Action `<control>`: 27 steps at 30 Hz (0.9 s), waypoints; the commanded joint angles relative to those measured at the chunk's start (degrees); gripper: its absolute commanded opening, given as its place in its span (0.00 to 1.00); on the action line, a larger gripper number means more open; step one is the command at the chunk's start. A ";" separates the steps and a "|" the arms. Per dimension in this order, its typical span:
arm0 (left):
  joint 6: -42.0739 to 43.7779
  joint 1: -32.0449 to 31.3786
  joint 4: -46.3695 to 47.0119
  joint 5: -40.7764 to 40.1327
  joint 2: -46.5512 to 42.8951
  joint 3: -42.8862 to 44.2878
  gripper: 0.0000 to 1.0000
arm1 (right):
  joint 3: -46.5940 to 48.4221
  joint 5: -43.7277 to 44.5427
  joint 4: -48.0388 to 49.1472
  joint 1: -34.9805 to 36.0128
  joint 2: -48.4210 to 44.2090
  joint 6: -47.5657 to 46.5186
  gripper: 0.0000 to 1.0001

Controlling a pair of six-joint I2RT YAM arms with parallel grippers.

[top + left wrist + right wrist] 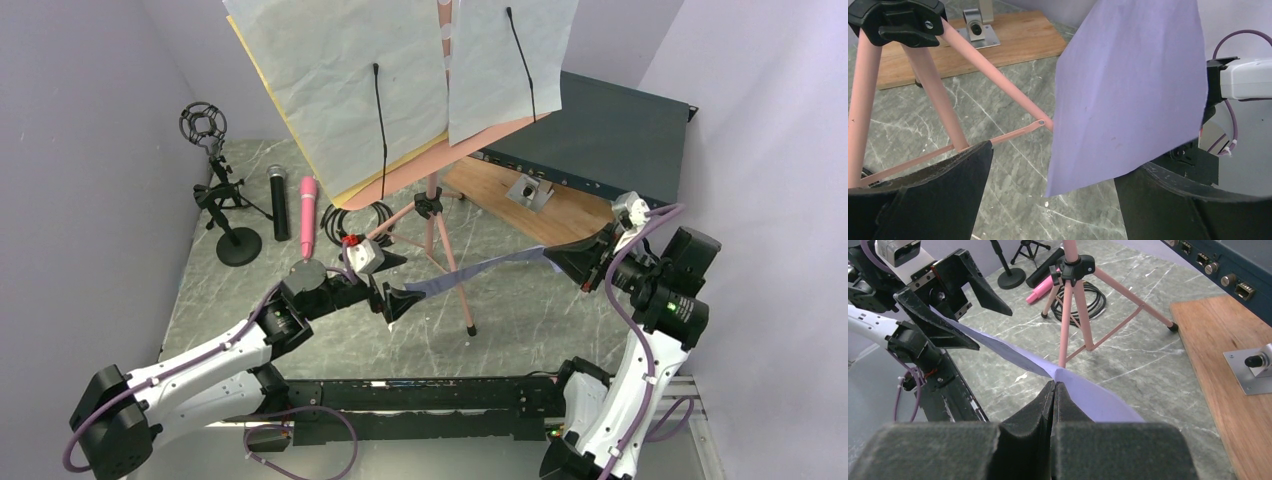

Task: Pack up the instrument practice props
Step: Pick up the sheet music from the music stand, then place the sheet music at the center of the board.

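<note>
A pale lilac sheet-music page [480, 270] is stretched in the air between my two grippers, in front of the tripod legs [445, 250]. My right gripper [1053, 386] is shut on one edge of the page [1098, 405]. The page's other end [1128, 95] hangs between the wide-apart fingers of my left gripper [1060, 170], nearer its right finger [1168, 200]. The left gripper [398, 280] is open. The pink music desk [420, 165] carries white pages [340, 80] over a yellow one. A pink microphone [307, 215] and a black microphone [277, 202] lie at left, beside a black mic holder [215, 175].
A coiled black cable [362, 215] lies by the tripod's foot. A brown wooden board [520, 200] with a metal bracket lies at back right, and a dark teal rack box [600, 130] behind it. Lilac walls close in left and right.
</note>
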 commanded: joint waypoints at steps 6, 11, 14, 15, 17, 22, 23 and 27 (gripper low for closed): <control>-0.19 -0.07 5.50 3.04 3.57 2.17 0.79 | -2.49 0.72 9.29 2.86 0.46 4.77 0.00; -2.92 -0.08 7.91 3.56 6.27 2.22 0.37 | -3.29 1.78 10.58 5.22 1.42 4.87 0.00; -3.35 -0.10 6.06 2.45 6.30 2.94 0.07 | -3.85 2.27 11.00 6.39 1.90 4.38 0.00; -3.50 -0.05 4.62 2.07 5.75 3.37 0.00 | -4.02 2.45 10.92 6.80 2.13 4.06 0.00; -4.04 -0.03 -0.40 0.75 4.38 4.90 0.00 | -4.36 2.88 10.66 7.48 2.56 3.21 0.00; -4.81 1.11 -21.55 -3.51 -0.55 11.82 0.00 | -5.53 3.60 11.00 8.28 3.48 1.53 0.06; -5.44 1.59 -27.42 -4.46 -2.00 13.48 0.00 | -5.76 3.52 11.37 8.28 3.69 1.39 0.16; -9.65 4.94 -42.72 -7.31 -5.78 18.12 0.00 | -6.89 3.79 13.50 8.28 4.38 1.66 0.43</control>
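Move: Between the left hand's open fingers hangs the free end of the sheet music, about 1 cm to the right of the hand point; the sheet's middle is some 13 cm right, 2 cm ahead and 4 cm higher. The stand's leg joint is roughly 12 cm ahead and 3 cm right, near hand height; its nearest foot is 12 cm right, 4 cm back, 22 cm below. The right hand holds the sheet's other end, with the left gripper about 26 cm left of it, 2 cm back and 8 cm lower. Dipping about 2 cm and reaching slightly right, the left hand shuts fully on the free end of the sheet music, then draws it back left and up some 4 cm, tilting about 10 degrees. The right hand, still pinching the other end, eases about 3 cm down and 2 cm forward, then parts its fingers about a third and lets go. ##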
